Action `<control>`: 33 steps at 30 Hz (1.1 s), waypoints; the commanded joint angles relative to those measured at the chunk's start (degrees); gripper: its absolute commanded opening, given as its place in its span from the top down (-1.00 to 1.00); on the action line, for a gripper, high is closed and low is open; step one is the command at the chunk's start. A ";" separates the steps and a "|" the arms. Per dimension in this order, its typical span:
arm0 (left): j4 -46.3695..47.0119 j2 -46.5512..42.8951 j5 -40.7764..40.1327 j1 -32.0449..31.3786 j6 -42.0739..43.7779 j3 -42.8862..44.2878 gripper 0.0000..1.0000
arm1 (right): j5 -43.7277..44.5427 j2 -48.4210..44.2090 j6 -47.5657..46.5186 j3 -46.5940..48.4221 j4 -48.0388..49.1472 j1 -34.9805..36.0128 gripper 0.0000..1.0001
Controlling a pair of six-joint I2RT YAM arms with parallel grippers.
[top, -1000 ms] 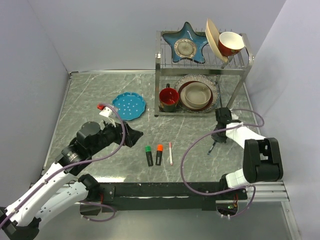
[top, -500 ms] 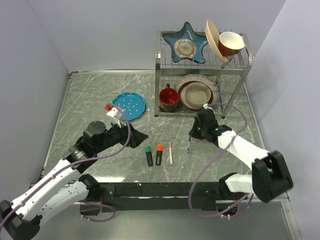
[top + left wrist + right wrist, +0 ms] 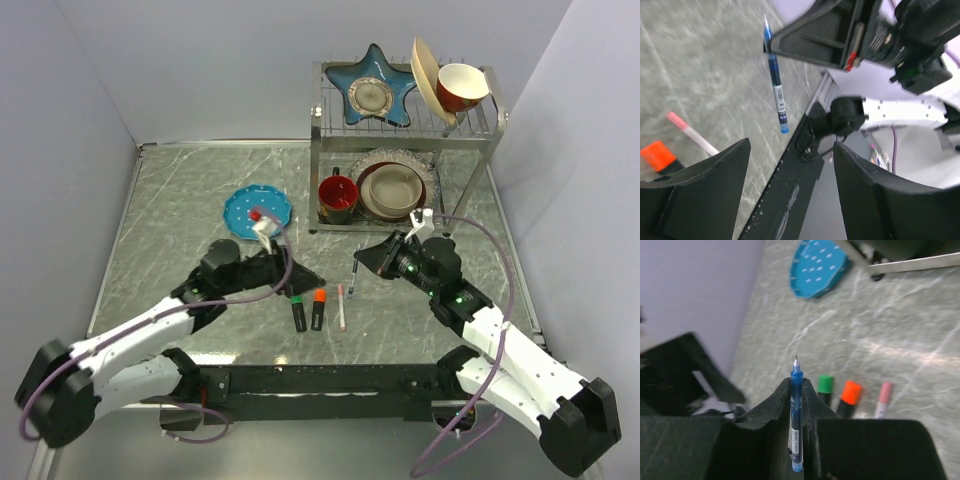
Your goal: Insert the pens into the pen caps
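My right gripper (image 3: pixel 796 386) is shut on a thin blue pen (image 3: pixel 796 412) whose bare tip points out past the fingers. In the top view this pen (image 3: pixel 352 279) hangs tilted just right of the row of pens. My left gripper (image 3: pixel 303 279) is open with nothing between its fingers, just left of the blue pen (image 3: pixel 775 82). Three pens lie on the table with caps on. They are a black marker with a green cap (image 3: pixel 296 298), a black marker with an orange cap (image 3: pixel 319 296) and a white pen with a pink cap (image 3: pixel 340 291).
A blue dotted plate (image 3: pixel 258 207) lies behind the left gripper. A wire dish rack (image 3: pixel 400 130) at the back right holds a star dish, bowls, plates and a red mug (image 3: pixel 338 195). The table's black front rail (image 3: pixel 790 190) runs in front of the left gripper.
The left arm moved right toward the table's middle and its jaws narrowed a little. The right arm swung left with the blue pen, to just beside the lying pens.
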 commanded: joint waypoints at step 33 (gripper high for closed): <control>12.42 14.28 -3.90 -13.85 -0.41 11.29 0.98 | -9.59 -15.75 4.56 -2.13 9.56 0.85 0.12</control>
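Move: The blue pen, already in the right hand's grip and standing tip up, lies about 8 cm to the left hand's right, 3 cm ahead and 5 cm lower. On the table some 21 cm below lie the orange marker, about 4 cm ahead, the green marker 5 cm left of that, and the pink-tipped pen 5 cm right of the orange one. From the right hand, the left gripper is roughly 8 cm left, 6 cm back and 2 cm higher. Left hand goes 8 cm right, pinching the blue pen's lower end; right lifts it about 8 cm, then opens. ##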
